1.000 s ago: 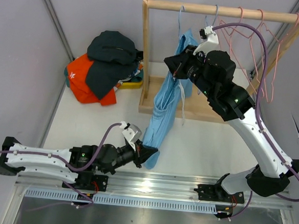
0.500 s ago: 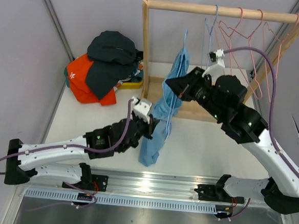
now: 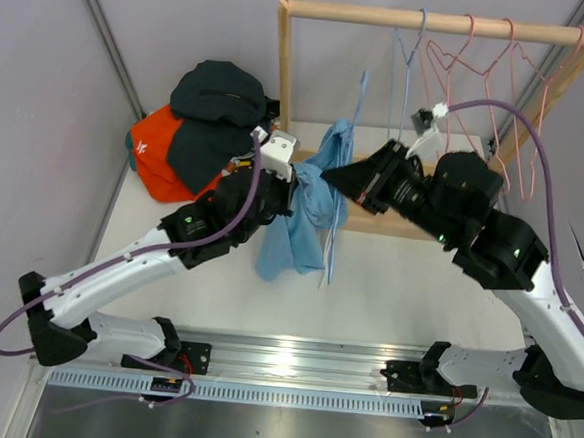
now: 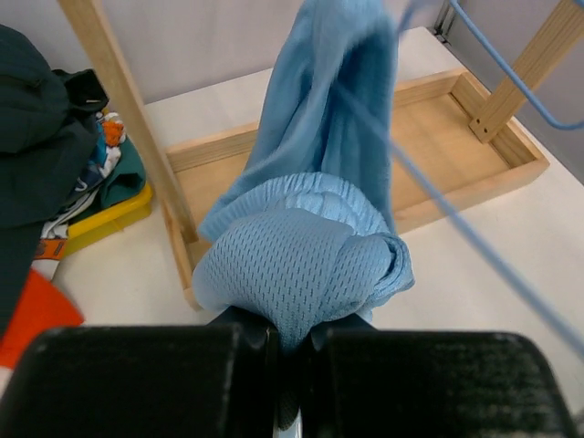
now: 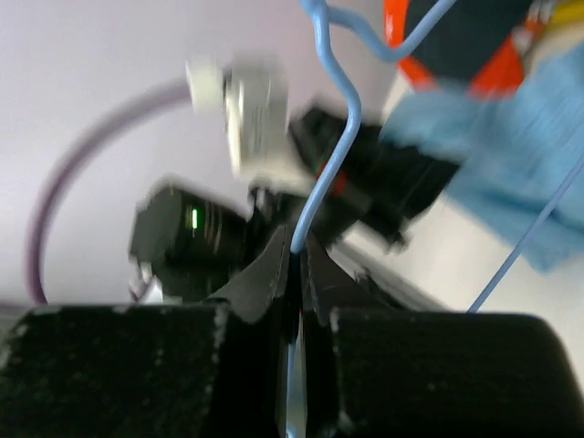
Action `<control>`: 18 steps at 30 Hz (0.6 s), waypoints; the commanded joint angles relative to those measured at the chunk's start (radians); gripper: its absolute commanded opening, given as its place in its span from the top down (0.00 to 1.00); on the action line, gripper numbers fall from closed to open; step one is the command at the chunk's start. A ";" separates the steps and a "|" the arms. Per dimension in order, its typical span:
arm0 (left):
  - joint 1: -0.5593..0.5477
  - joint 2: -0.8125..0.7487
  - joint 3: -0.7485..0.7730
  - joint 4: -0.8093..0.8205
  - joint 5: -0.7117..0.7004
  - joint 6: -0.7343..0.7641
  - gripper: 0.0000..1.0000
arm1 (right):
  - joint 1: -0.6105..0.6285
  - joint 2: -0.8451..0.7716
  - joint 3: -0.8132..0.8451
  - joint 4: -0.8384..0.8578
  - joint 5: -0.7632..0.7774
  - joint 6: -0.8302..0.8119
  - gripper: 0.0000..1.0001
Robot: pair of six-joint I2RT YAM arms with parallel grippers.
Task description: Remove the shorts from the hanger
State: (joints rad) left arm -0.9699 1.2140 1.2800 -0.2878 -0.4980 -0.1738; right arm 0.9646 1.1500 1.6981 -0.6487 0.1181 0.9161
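Observation:
The light blue shorts (image 3: 289,234) hang bunched between my two grippers, in front of the wooden rack. My left gripper (image 3: 290,187) is shut on a fold of the mesh shorts (image 4: 301,265), and the cloth is pinched between its jaws (image 4: 292,351). The upper part of the shorts still drapes around a blue wire hanger (image 3: 361,104). That hanger is off the rod and stands nearly upright. My right gripper (image 3: 328,173) is shut on the hanger's wire (image 5: 334,151), with its tips (image 5: 294,265) pressed together on it. More of the shorts (image 5: 516,151) show at the right of that view.
The wooden rack's rod (image 3: 436,22) carries another blue hanger (image 3: 410,47) and several bare pink hangers (image 3: 502,83). Its base tray (image 4: 456,137) lies behind the shorts. A pile of dark green (image 3: 218,99) and orange (image 3: 156,159) shorts sits at the back left by a yellow object (image 4: 105,219).
My left gripper has swung from the near edge up toward the rack, carrying the shorts' lower end with it. The right gripper has moved toward the near edge, bringing the blue hanger off the rod.

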 commanded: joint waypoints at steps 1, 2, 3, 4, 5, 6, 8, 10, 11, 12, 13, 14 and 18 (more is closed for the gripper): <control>0.000 -0.111 0.072 -0.234 -0.067 -0.007 1.00 | -0.150 0.075 0.220 0.057 -0.184 -0.022 1.00; 0.000 -0.160 0.058 -0.263 -0.089 -0.012 1.00 | -0.208 0.103 0.254 0.064 -0.258 0.001 1.00; 0.000 -0.184 0.027 -0.287 -0.115 -0.019 1.00 | -0.299 0.129 0.283 0.078 -0.326 0.053 1.00; 0.000 -0.214 0.007 -0.310 -0.138 -0.024 1.00 | -0.334 0.178 0.310 0.090 -0.433 0.087 1.00; 0.000 -0.241 -0.060 -0.310 -0.175 -0.029 1.00 | -0.369 0.198 0.345 0.121 -0.480 0.125 1.00; 0.000 -0.289 -0.079 -0.307 -0.191 -0.032 1.00 | -0.412 0.215 0.338 0.145 -0.529 0.242 1.00; 0.002 -0.323 -0.111 -0.283 -0.201 -0.036 1.00 | -0.414 0.211 0.225 0.339 -0.653 0.383 1.00; 0.002 -0.340 -0.146 -0.242 -0.195 -0.035 1.00 | -0.336 0.191 0.180 0.354 -0.624 0.431 1.00; 0.002 -0.337 -0.145 -0.231 -0.192 -0.036 1.00 | -0.307 0.160 0.157 0.334 -0.570 0.429 1.00; 0.002 -0.331 -0.142 -0.220 -0.186 -0.035 1.00 | -0.278 0.140 0.090 0.337 -0.548 0.432 1.00; 0.002 -0.314 -0.136 -0.191 -0.185 -0.036 1.00 | -0.230 0.117 0.043 0.346 -0.526 0.452 1.00; 0.002 -0.304 -0.134 -0.173 -0.180 -0.036 1.00 | -0.207 0.067 -0.007 0.374 -0.490 0.472 1.00; 0.002 -0.232 -0.123 -0.048 -0.137 -0.017 1.00 | -0.106 -0.022 -0.182 0.390 -0.416 0.507 1.00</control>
State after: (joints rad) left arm -0.9718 0.9504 1.1442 -0.4915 -0.6521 -0.2005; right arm 0.8131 1.2243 1.5490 -0.3561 -0.3481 1.3548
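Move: The left hand keeps hold of a bunch of the blue shorts. From it, the blue hanger held by the right hand stands about 7 cm right, 2 cm ahead and 8 cm higher. The clothes pile lies some 27 cm ahead, 22 cm left and 22 cm below, and the rack's left post about 20 cm ahead and 2 cm left. From the right hand, the shorts' middle is about 3 cm left, 3 cm ahead and 11 cm lower. Keeping its pinch on the shorts, the left hand tugs them about 11 cm left and some 5 cm back, away from the rack post, then eases a couple of centimetres back to the right while sinking slightly. The right hand, still gripping the hanger, jerks it forward and up about 8 cm each, then swings it back down by as much and 5 cm to the left overall, the wrist turning some 30 degrees, counter-clockwise with the fingers dipping and the hand rolling. ##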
